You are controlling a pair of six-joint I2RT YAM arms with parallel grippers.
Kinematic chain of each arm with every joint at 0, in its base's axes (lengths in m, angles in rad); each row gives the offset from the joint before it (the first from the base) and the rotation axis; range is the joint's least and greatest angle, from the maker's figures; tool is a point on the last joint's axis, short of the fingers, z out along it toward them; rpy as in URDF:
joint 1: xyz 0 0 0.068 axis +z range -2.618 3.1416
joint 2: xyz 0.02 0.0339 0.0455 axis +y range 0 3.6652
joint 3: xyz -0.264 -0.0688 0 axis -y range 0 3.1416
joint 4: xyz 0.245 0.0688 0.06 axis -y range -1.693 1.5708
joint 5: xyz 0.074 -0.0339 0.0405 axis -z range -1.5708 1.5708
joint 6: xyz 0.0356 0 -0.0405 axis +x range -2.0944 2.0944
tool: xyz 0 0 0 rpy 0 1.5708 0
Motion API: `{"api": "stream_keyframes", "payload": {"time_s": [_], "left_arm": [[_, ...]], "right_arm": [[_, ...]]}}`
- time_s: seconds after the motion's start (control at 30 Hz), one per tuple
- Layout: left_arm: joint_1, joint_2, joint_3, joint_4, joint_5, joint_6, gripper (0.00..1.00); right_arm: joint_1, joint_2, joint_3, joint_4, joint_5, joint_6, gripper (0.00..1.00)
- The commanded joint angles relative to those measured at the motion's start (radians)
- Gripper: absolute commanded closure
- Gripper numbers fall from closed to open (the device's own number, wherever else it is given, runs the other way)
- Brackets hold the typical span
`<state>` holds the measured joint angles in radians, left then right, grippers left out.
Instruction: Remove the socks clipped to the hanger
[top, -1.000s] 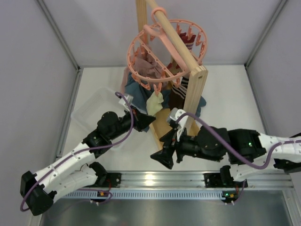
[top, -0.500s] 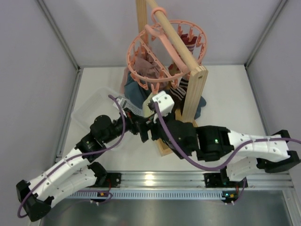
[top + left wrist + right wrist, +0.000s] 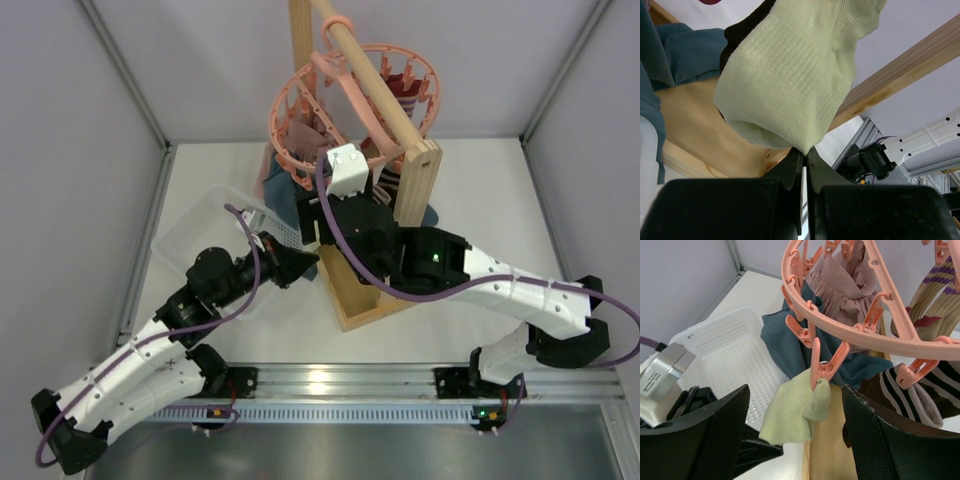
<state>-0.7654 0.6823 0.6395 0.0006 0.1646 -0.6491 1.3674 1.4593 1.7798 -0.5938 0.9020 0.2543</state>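
The salmon-pink round hanger (image 3: 350, 105) (image 3: 855, 335) hangs from the wooden rack's rod. A pale yellow-green sock (image 3: 795, 410) (image 3: 795, 75) hangs from one peg (image 3: 824, 365) on its near ring. My left gripper (image 3: 805, 150) (image 3: 298, 264) is shut on that sock's lower edge. My right gripper (image 3: 795, 390) is open just below the ring, its fingers (image 3: 715, 430) on either side of the yellow-green sock, apart from it. A dark brown striped sock (image 3: 910, 390) is clipped to the right of it. My right arm hides the yellow-green sock in the top view.
A dusty-pink garment (image 3: 845, 280) and a blue-grey cloth (image 3: 785, 340) hang inside the ring. A white perforated basket (image 3: 730, 350) (image 3: 200, 230) sits at the left on the table. The wooden rack's base (image 3: 365, 290) and post (image 3: 415, 190) stand under my right arm.
My right arm has swung up from the table's front to just under the hanger, around the yellow-green sock. My left gripper, still shut on the sock, has drawn back slightly to the near left.
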Motion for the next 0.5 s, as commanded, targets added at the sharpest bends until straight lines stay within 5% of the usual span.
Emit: {"api": "stream_keyframes", "payload": {"time_s": [0.0,0.47], "left_arm": [[0.005,-0.013,0.029,0.004,0.003,0.0,1.0],[0.005,-0.023,0.034,-0.028,-0.002,0.006,1.0]], "right_arm": [[-0.065,0.033,0.058,-0.001,-0.031,-0.021,0.29],[-0.177,0.096,0.095,0.009,-0.118,-0.012,0.3]]}}
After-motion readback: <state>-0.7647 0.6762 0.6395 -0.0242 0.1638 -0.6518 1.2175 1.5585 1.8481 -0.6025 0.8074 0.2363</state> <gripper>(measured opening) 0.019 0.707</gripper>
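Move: The clip holding the pale green sock is roughly 8 cm ahead of my right fingers, 2 cm to their left and 3 cm lower. The striped sock hangs some 10 cm to the right of that clip and 3 cm farther out, a little lower; the pink cloth is about 10 cm beyond the clip and 3 cm to its left. From my left hand, which still grips the sock's free end, the clip is roughly 10 cm ahead, 2 cm right and 9 cm up. I slide my open right hand about 5 cm forward and slightly down under the front of the hanger ring, slowing as I near the green sock's clip, fingers staying spread to either side of its line and not yet closing. My left hand stays put, keeping its pinch on the sock's lower end. ##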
